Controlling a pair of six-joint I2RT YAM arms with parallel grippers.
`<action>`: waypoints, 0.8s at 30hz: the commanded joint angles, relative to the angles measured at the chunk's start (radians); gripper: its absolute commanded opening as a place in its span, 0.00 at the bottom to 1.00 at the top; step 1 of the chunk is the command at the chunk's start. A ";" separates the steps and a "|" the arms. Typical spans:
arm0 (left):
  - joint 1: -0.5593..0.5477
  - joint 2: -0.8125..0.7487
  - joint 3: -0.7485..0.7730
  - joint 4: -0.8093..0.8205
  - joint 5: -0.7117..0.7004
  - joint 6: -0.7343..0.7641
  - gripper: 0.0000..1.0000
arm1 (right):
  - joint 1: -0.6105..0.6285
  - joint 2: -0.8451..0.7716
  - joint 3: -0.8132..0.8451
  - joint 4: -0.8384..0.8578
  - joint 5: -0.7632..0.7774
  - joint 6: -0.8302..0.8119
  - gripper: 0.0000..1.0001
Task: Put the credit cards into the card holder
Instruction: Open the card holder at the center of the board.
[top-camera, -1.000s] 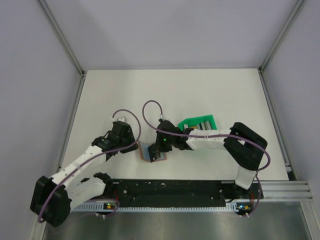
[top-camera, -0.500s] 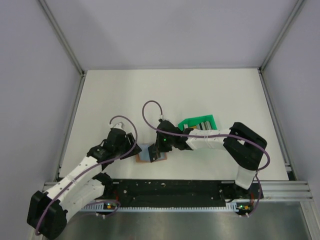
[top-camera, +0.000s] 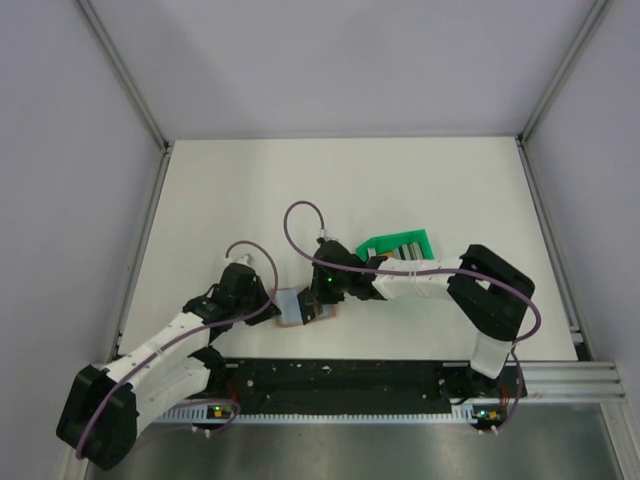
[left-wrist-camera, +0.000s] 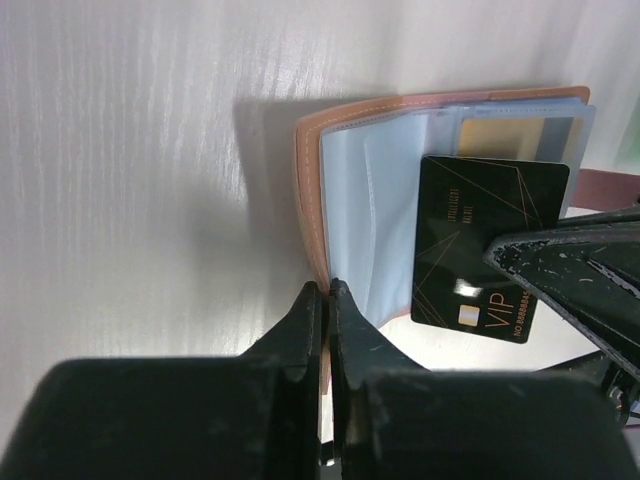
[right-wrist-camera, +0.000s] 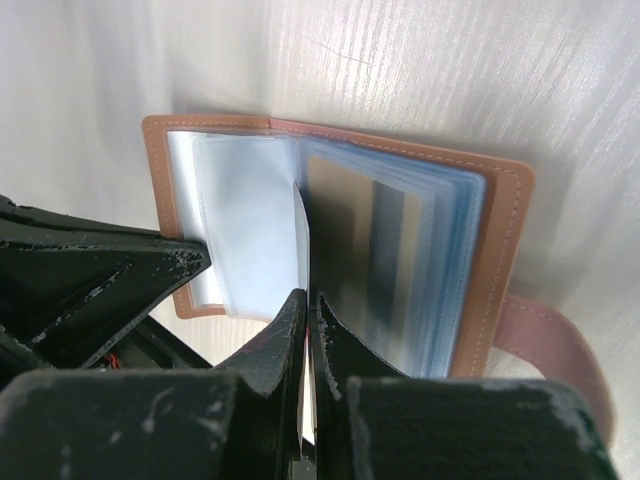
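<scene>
The tan card holder lies open on the table, its clear sleeves showing. My left gripper is shut on the left edge of its tan cover. A black credit card marked VIP sits with its far end at a sleeve, where a gold card shows. My right gripper is shut on this black card, seen nearly edge-on over the card holder. From above, the card holder lies between the left gripper and the right gripper.
A green plastic tray stands just behind the right forearm. The holder's pink-brown strap sticks out on its right side. The arm bases and a black rail run along the near edge.
The left arm has come nearer and right, up to the card holder. Its jaws have shut on the cover's edge. The right gripper has kept the black card in place.
</scene>
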 joint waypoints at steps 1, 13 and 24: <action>0.002 0.022 0.005 0.069 0.011 0.010 0.00 | 0.003 -0.083 0.037 -0.050 0.044 -0.056 0.00; 0.002 0.045 0.041 0.049 -0.015 0.049 0.00 | -0.091 -0.264 -0.063 -0.145 0.146 -0.098 0.00; 0.002 0.065 0.041 0.062 -0.006 0.067 0.00 | -0.100 -0.238 -0.109 -0.139 0.143 -0.096 0.00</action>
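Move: The right hand, gripping the black card with its lower end in the open card holder's fold, has the holder's middle about 2 cm to its left, 2 cm back and 3 cm below. The holder's right edge, where the card is taken, lies some 6 cm to this hand's right; the brown tab is about 8 cm right, 1 cm back, and the green box roughly 19 cm right, 11 cm ahead. From the left hand, pinching the left edge, the holder's middle is 7 cm right, level. Keeping the black card pinched, the right hand lifts it out of the fold of the card holder in an arc, up nearly 7 cm while swinging right and forward over the right-hand sleeves, then sinks about 4 cm and eases back a little, still going right, to end some 8 cm right and a bit forward of where it began, with the card at the sleeves' right edge. The left hand stays put, still pinching the holder's left edge down by the table, and the right wrist tilts only slightly, about 10 degrees. ##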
